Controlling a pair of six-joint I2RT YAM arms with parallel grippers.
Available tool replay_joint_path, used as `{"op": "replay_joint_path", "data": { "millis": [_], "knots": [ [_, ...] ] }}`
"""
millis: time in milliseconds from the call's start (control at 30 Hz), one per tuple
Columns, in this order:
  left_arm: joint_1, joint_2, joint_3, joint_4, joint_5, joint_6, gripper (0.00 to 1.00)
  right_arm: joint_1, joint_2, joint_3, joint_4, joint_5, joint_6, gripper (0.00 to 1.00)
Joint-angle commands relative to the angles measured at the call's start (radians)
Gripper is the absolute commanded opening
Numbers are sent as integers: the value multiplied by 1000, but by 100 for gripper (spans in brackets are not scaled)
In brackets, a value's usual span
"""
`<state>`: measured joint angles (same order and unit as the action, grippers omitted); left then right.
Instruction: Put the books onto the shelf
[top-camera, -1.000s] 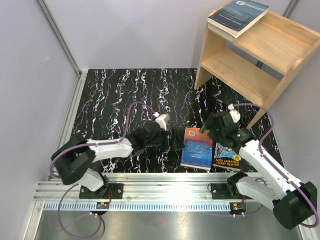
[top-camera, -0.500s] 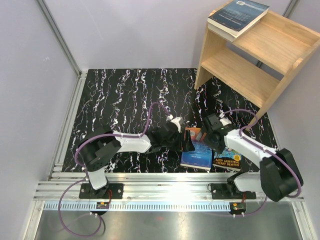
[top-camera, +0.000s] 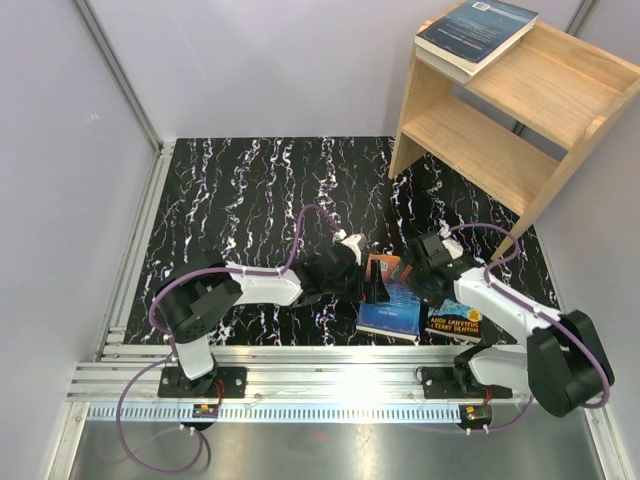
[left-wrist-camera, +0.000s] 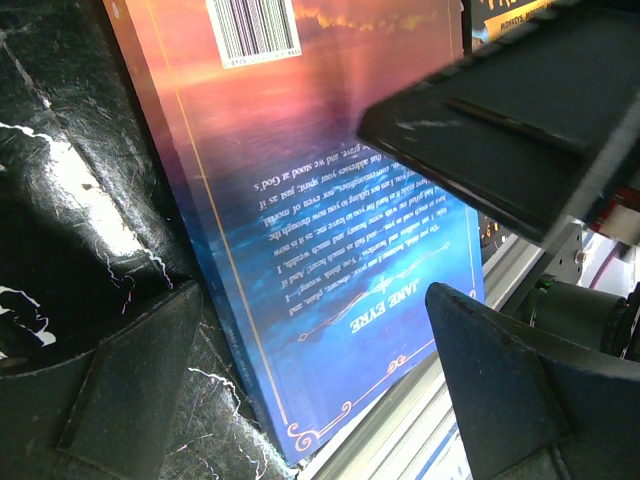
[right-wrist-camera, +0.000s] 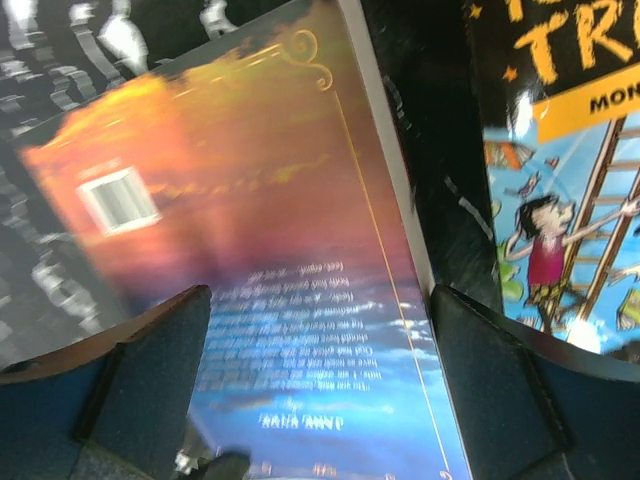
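Note:
A blue and orange "Jane Eyre" book (top-camera: 392, 305) lies on the black marbled mat near the front rail. My left gripper (top-camera: 374, 286) is at its left edge, open; in the left wrist view the cover (left-wrist-camera: 320, 180) fills the space between the fingers (left-wrist-camera: 130, 390). My right gripper (top-camera: 424, 276) is low over the right edge, open too, with the cover (right-wrist-camera: 280, 250) between its fingers (right-wrist-camera: 510, 385). A blue-yellow "Treehouse" book (top-camera: 455, 322) (right-wrist-camera: 570, 190) lies just right of it. A dark blue-grey book (top-camera: 478, 30) rests on top of the wooden shelf (top-camera: 520, 150).
The shelf stands at the back right corner against the wall. An aluminium rail (top-camera: 330, 365) runs along the front edge, right beside the book's near end. Grey walls close the left and back sides. Purple cables loop off both arms.
My left arm reached right to the Jane Eyre book's left edge. My right gripper came down and forward over its right edge. The book has shifted slightly left.

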<state>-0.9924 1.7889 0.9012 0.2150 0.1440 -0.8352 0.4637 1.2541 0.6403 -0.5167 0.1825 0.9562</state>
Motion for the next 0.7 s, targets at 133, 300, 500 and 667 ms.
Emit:
{"op": "replay_joint_path", "data": {
  "millis": [133,300,500,667],
  "knots": [
    [-3,23,-4,-2,-12,-2,99,7,-206,4,18,-84,55,95],
    [-3,30,4,6,-7,-5,99,7,-240,-25,52,-106,58,93],
    [-5,18,2,1,-7,-7,99,27,-182,-106,156,-167,79,67],
    [-3,4,-2,1,-7,-7,99,64,-182,-139,196,-169,96,23]
  ]
}}
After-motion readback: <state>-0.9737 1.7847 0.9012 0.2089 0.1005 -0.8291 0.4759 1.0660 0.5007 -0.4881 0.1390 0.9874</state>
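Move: The orange-and-blue Jane Eyre book lies under and between both open grippers. Its middle is about 3 cm left of the right hand, 2 cm back and 2 cm below; from the left hand it is some 5 cm to the right and 3 cm below, neither ahead nor back. From the right hand, the treehouse book lies roughly 12 cm right, 4 cm back and 2 cm below; the left gripper stands about 8 cm left and 3 cm back, about level. At the Jane Eyre book's right long edge the right hand first lifts about 4.5 cm, then comes back down as far while drawing back some 2.5 cm, closing its fingers from wide open to about a third around that edge. The left hand holds still, wide open, one fingertip at the book's left edge, and only at the end shifts about 1.5 cm forward and slightly left, as if carried along by the book. ##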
